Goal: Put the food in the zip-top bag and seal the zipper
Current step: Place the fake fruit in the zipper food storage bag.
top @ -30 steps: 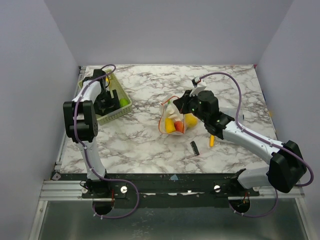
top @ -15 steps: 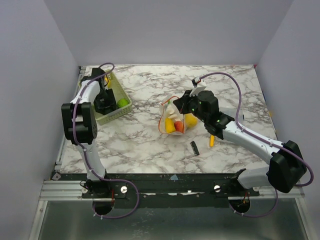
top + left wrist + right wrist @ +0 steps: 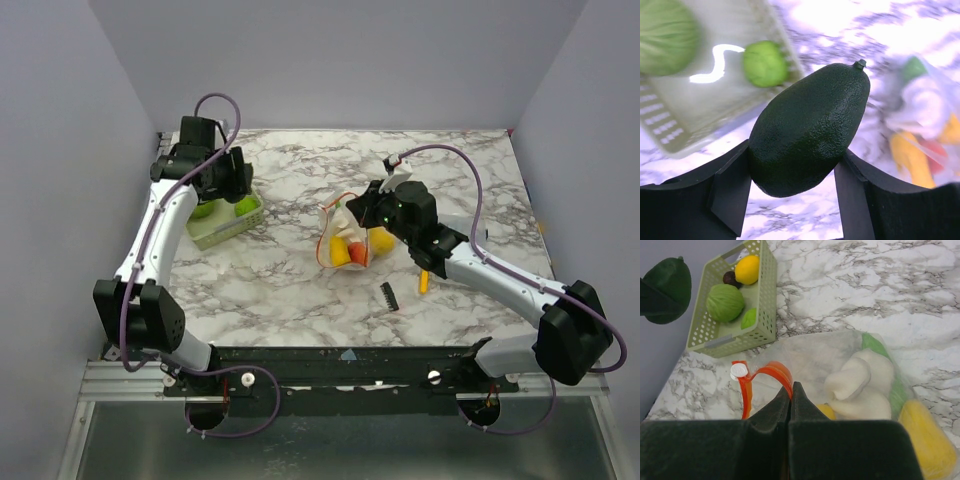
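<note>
My left gripper (image 3: pixel 226 176) is shut on a dark green avocado (image 3: pixel 810 127) and holds it in the air above the basket's right end. The avocado also shows in the right wrist view (image 3: pixel 667 290). The clear zip-top bag (image 3: pixel 350 238) lies mid-table, mouth open, with whitish (image 3: pixel 860 382), yellow (image 3: pixel 925 437) and green (image 3: pixel 872 345) food inside. My right gripper (image 3: pixel 791 390) is shut on the bag's red-orange zipper (image 3: pixel 767 371), holding that edge up. A lemon (image 3: pixel 747 269), a green cabbage (image 3: pixel 725 302) and a lime (image 3: pixel 750 317) lie in the basket.
The light green slotted basket (image 3: pixel 228 228) stands at the far left near the wall. A small black comb-like piece (image 3: pixel 389 295) and a yellow-handled screwdriver (image 3: pixel 424 281) lie on the marble below the right arm. Walls close in on the left, back and right.
My left arm has risen out of the basket with the avocado in its jaws and swung up and right. The right arm and the bag have not moved.
</note>
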`<act>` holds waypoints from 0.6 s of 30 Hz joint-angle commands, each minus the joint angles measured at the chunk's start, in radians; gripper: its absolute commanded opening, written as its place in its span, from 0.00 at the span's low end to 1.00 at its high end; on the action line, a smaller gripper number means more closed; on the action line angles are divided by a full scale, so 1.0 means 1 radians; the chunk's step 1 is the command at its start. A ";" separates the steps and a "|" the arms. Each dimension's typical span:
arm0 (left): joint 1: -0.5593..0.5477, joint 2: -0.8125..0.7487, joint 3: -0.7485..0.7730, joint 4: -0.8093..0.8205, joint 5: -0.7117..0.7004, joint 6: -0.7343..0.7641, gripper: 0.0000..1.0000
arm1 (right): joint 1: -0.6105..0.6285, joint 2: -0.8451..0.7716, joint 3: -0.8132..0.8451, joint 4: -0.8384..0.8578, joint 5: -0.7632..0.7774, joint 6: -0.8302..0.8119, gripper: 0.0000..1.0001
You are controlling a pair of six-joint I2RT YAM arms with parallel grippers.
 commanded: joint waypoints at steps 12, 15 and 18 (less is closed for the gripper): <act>-0.415 -0.280 -0.347 0.389 0.472 -0.013 0.16 | 0.004 -0.006 -0.025 0.032 0.011 -0.002 0.01; -0.491 -0.252 -0.373 0.413 0.480 -0.033 0.17 | 0.004 -0.011 -0.031 0.041 0.014 -0.002 0.01; -0.529 -0.206 -0.358 0.395 0.460 -0.033 0.18 | 0.003 -0.010 -0.034 0.045 0.010 -0.001 0.01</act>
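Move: The bag's mouth, where the left hand's avocado is headed, lies about 23 cm to its right, 11 cm back and 8 cm lower. The peach inside the bag is roughly 27 cm right, 13 cm back and 17 cm below. The lime in the basket is almost underneath, 3 cm ahead, 1 cm left and 18 cm down. From the right hand, which already pinches the rim, the mouth's middle is some 4 cm left, 5 cm back and 8 cm below. Sweeping quickly to the right and then increasingly back as well, about 21 cm right and 14 cm back at nearly constant height, the left hand carries the avocado away from the basket to the open bag. Its wrist swings clockwise some 45 degrees on the way, fingers keeping their grip. The right hand stays put, still pinching the bag's rim up. ##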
